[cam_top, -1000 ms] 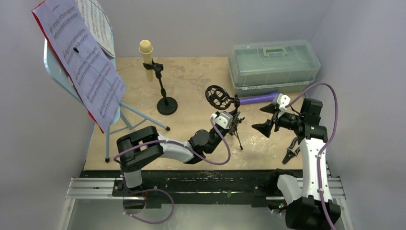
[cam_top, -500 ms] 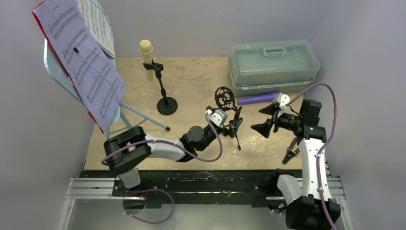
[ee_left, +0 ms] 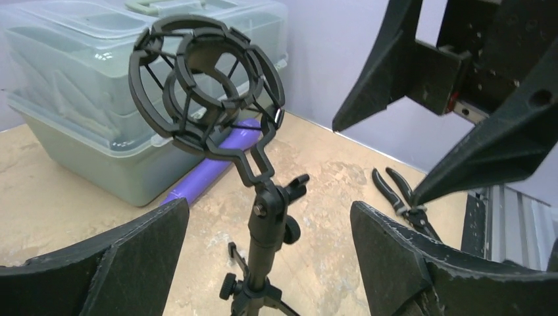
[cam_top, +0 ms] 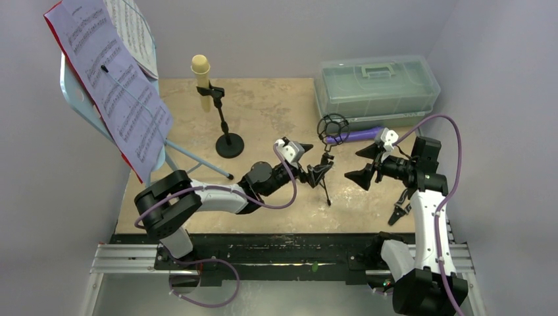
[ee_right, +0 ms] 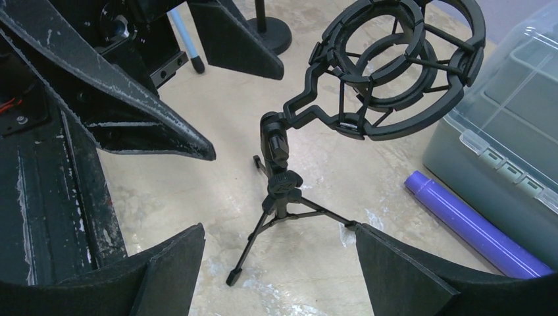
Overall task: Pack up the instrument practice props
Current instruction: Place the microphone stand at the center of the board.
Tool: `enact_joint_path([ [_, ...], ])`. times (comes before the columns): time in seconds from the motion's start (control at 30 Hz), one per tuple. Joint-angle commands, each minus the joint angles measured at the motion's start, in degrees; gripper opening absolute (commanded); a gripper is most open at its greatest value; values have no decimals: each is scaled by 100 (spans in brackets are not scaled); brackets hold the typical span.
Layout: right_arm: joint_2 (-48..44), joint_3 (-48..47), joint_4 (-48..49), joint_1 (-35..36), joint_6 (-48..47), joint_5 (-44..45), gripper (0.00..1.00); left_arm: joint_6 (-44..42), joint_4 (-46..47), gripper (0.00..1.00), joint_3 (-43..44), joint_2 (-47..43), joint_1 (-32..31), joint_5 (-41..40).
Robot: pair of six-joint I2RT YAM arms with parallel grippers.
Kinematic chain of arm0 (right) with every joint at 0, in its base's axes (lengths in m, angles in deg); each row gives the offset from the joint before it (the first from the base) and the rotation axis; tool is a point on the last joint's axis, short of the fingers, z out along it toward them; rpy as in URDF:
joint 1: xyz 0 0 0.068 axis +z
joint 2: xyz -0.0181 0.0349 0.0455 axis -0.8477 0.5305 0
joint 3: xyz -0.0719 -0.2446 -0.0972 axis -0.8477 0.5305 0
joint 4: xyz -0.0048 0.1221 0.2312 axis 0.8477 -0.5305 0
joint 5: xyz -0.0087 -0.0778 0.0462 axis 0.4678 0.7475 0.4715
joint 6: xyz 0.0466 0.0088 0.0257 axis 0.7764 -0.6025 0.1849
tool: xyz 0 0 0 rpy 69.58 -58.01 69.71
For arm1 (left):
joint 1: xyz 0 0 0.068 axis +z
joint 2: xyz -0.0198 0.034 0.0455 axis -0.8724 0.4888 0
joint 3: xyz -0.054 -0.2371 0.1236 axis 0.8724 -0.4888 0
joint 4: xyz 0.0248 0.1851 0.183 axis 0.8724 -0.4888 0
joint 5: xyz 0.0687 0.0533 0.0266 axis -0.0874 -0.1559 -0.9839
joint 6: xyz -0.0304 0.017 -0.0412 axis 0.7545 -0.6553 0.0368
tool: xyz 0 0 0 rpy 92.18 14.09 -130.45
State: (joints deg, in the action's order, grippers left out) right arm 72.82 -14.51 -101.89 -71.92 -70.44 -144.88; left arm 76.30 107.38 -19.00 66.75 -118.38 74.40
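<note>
A black mic holder, a small tripod with a ring-shaped cage on top, stands on the table mid-right. Its post is between the fingers of my left gripper, which is open and not touching it. My right gripper faces the holder from the right, open and empty. The purple microphone lies behind the holder. The cream microphone sits in a second holder with a round base. Sheet music and a red folder rest on the light-blue music rest at left.
A translucent grey-green box with a handle stands closed at the back right, just behind the purple microphone. Small black pliers lie near the right arm. The music rest's legs reach toward the left arm.
My left gripper has opened and let go of the tripod mic holder, then drawn back left. The holder's cage has swung right and it now stands by itself. The right arm held still.
</note>
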Motion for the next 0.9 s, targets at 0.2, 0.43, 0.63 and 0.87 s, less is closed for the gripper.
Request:
enact_joint_path([
  [0.2,-64,8,-86,-42,-113,-17,88,-82,576,71,-194,509,530,1413],
  [0.43,-51,12,-110,-37,-136,-26,88,18,1489,55,-62,1131,995,2843],
  [0.63,-42,8,-121,-42,-149,-25,88,260,1783,47,166,1470,1069,3415],
  [0.87,-29,-2,-130,-37,-167,-26,88,551,2186,40,394,1785,1062,3591],
])
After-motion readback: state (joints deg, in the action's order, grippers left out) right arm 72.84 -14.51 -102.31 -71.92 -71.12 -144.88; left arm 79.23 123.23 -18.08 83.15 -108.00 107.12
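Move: The microphone stand stands upright on the board about 3 cm to the left gripper's right and 1 cm ahead, its middle some 9 cm lower. The open right gripper waits about 11 cm to the left gripper's right, level with it. The purple microphone lies roughly 15 cm ahead and 14 cm right of the left gripper, on the board about 21 cm below. From the right gripper, the stand is about 8 cm left, 2 cm ahead and 8 cm lower. Lower the already open left gripper about 7 cm beside the stand, from the height of its upper joint towards the pole under it, easing up slightly at the end. Turn the hand some 20 degrees clockwise so the fingers point more squarely to the right, and narrow them from nearly wide to a little under half open, the tips coming close to the pole without gripping it. ##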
